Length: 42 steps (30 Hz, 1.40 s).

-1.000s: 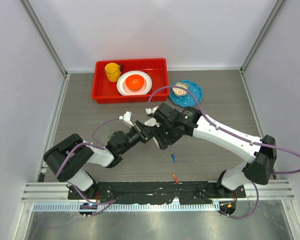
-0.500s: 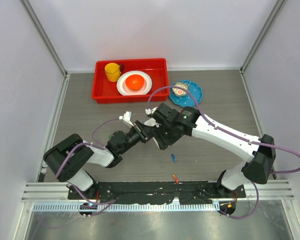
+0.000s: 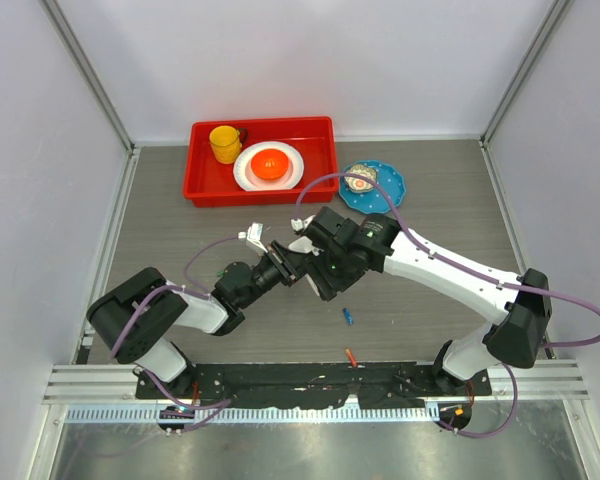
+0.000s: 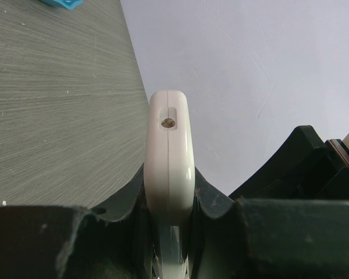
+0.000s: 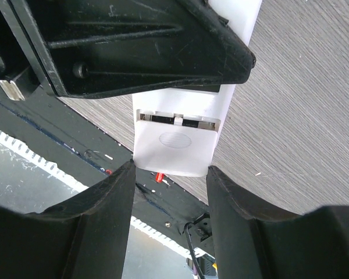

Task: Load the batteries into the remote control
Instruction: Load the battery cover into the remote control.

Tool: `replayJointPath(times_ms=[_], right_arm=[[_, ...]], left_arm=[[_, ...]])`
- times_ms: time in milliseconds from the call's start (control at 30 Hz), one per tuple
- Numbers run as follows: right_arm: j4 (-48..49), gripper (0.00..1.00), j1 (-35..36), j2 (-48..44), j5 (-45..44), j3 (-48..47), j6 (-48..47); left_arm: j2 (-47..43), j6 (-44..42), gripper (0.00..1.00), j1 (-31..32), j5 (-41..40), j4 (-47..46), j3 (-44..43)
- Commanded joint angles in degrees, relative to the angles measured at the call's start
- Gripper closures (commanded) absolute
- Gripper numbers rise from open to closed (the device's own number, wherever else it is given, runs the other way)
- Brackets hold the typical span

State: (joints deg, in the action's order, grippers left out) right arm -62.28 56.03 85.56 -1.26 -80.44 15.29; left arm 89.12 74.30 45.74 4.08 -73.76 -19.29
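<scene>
The white remote control stands edge-on between the jaws of my left gripper, which is shut on it. From the right wrist, its plain back faces me, with a dark slot showing above the battery cover. My right gripper has a fingertip against each side of that cover end. In the top view both grippers meet above the table's middle, hiding most of the remote. A blue battery and a red battery lie on the table nearer the bases. The red battery peeks out below the remote.
A red tray at the back holds a yellow cup and a white plate with an orange bowl. A blue plate sits to its right. Metal rails edge the table on both sides.
</scene>
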Motion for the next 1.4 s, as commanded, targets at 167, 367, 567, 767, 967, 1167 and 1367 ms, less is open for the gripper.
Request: replayJointPath(times_ms=[167, 367, 567, 767, 967, 1167, 1367], right_arm=[[-0.56, 0.99, -0.04, 0.75, -0.33, -1.29, -1.14], [-0.38, 0.99, -0.04, 1.28, -1.2, -1.56, -1.4], [-0.38, 0.99, -0.13, 1.54, -1.82, -2.17, -1.58], [-0.38, 0.99, -0.13, 1.8, -2.34, -2.96, -1.75], [-0.38, 0.99, -0.31, 1.81, -2.35, -2.88, -1.75], [-0.38, 0.99, -0.4, 1.45, -2.52, -2.79, -1.58], [0.67, 0.99, -0.57, 0.84, -3.92, -2.79, -0.79]], left_arm=[[-0.09, -0.48, 1.0, -0.21, 0.76, -14.84, -0.66], [-0.18, -0.04, 1.0, -0.12, 2.25, -14.84, -1.1], [-0.62, -0.21, 1.0, 0.14, 3.13, -14.84, -1.1], [-1.05, -0.56, 1.0, 0.84, 3.66, -14.84, -1.01], [-1.84, -0.91, 1.0, 1.2, 3.75, -14.84, -0.84], [-2.02, -1.0, 1.0, 1.37, 3.04, -14.84, -0.58], [-1.67, -0.83, 1.0, 1.46, 2.95, -14.84, -0.57]])
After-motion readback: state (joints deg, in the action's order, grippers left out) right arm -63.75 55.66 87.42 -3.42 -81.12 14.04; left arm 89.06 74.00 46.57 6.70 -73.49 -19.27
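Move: The right hand already holds the battery cover by its outer edges; its middle is about 1 cm ahead and 1 cm left of the fingertips, at their height, at the remote control's near end. The remote's middle is some 4 cm ahead and 2 cm left. On the table, some 15 cm lower, lie a blue battery level with the hand and 5 cm right, and a red one 8 cm back, 6 cm right. From the left hand the cover lies about 4 cm back and 3 cm right. Downward by a bit over half a centimetre, the right hand first eases the pinched cover against the remote's open end. Its fingers then come off the cover's side edges and snap fully shut, ending with the joined tips at the outer end of the cover, as the hand shifts slightly forward and right. The left hand keeps its grip on the remote and draws it back about 1 cm, turning slightly clockwise. ##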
